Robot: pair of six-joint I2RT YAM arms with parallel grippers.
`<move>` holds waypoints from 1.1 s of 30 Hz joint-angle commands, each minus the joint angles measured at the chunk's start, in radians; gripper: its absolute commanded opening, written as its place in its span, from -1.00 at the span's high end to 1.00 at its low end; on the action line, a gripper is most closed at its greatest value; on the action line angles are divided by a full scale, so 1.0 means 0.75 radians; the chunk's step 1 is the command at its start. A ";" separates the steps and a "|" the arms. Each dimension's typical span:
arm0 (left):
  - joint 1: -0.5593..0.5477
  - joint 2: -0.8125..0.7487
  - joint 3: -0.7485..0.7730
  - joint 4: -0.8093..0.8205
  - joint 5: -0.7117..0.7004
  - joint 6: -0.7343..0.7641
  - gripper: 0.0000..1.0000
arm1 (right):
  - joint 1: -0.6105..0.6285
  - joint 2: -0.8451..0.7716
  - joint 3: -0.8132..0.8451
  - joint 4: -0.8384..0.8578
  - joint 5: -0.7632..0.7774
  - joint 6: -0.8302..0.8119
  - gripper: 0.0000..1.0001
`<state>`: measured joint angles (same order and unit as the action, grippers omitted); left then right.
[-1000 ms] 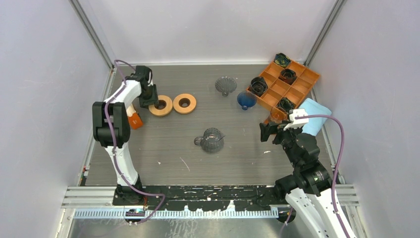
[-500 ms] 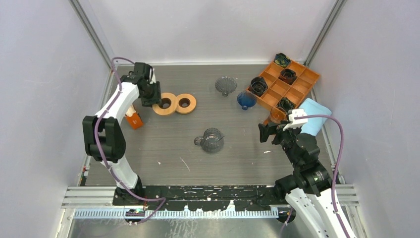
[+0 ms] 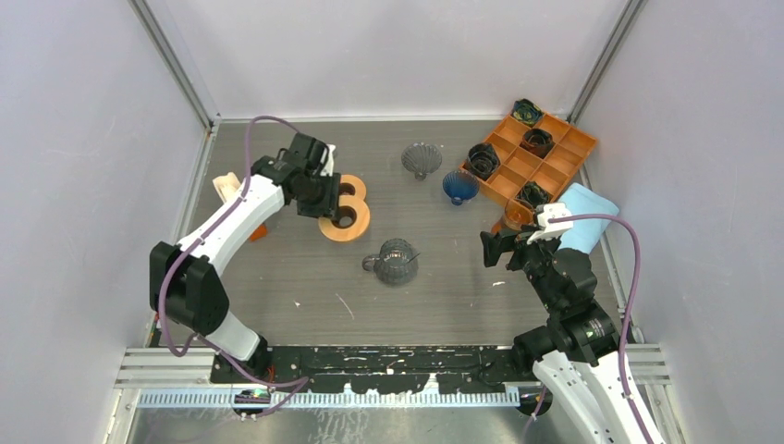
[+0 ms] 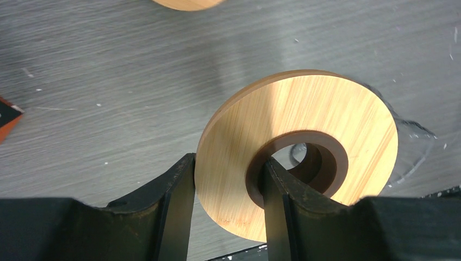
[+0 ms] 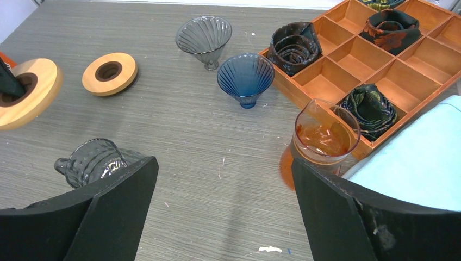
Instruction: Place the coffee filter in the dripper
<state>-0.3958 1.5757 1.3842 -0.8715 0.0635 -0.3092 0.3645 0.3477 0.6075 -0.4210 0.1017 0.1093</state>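
My left gripper (image 3: 333,205) is shut on a wooden ring (image 4: 304,114): one finger on its outer rim, the other inside the brown-lined hole. The ring hangs tilted above the table, left of a glass jug (image 3: 396,261). Two drippers stand at the back right: a grey one (image 3: 422,159) and a blue one (image 3: 459,187), with an orange-tinted glass cup near them. A pale beige piece (image 3: 225,188) that looks like the coffee filter sits at the left edge. My right gripper (image 3: 495,248) hangs open near the orange-tinted glass cup, holding nothing.
A second wooden ring (image 5: 108,73) lies flat behind the held one. An orange compartment tray (image 3: 555,157) with dark bundles stands at the back right, a light blue cloth (image 3: 584,215) beside it. A small orange block (image 3: 255,231) lies by the left arm.
The left arm has lifted one wooden ring off the table and carried it right and nearer, toward the glass jug. This uncovered the beige piece at the left edge. The right arm stayed still.
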 commanded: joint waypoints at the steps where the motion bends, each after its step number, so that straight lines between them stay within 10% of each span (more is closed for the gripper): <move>1: -0.128 -0.087 -0.011 0.013 -0.021 -0.064 0.86 | 0.006 0.021 0.037 0.063 -0.024 -0.011 -1.00; 18: -0.520 0.057 0.102 0.055 -0.130 -0.091 0.87 | 0.004 0.038 0.037 0.060 -0.028 -0.013 -1.00; 33: -0.550 0.186 0.161 0.139 -0.123 -0.059 0.86 | 0.006 0.056 0.041 0.057 -0.028 -0.013 -1.00</move>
<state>-0.8051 1.7077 1.4506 -0.8238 -0.0326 -0.3672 0.3645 0.3801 0.6075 -0.4206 0.0856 0.1074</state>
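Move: The left hand, already pinching the wooden ring by its rim, has the glass server about 16 cm to its right, 8 cm back towards the base and some 8 cm below. The other wooden ring lies around 11 cm ahead and 2 cm to its right, on the table. From the server, the grey dripper stands about 28 cm farther out and 7 cm right. The server lies about 24 cm left, 2 cm ahead and 18 cm below the right hand. Still pinched with one finger in the hole and one on the outer edge, the wooden ring is carried by the left hand about 13 cm to the right and some 6 cm back towards the base, to over the glass server. The hand travels level first, then slows and sinks about 2 cm, turning nearly 20 degrees clockwise on the way, grip unchanged. ##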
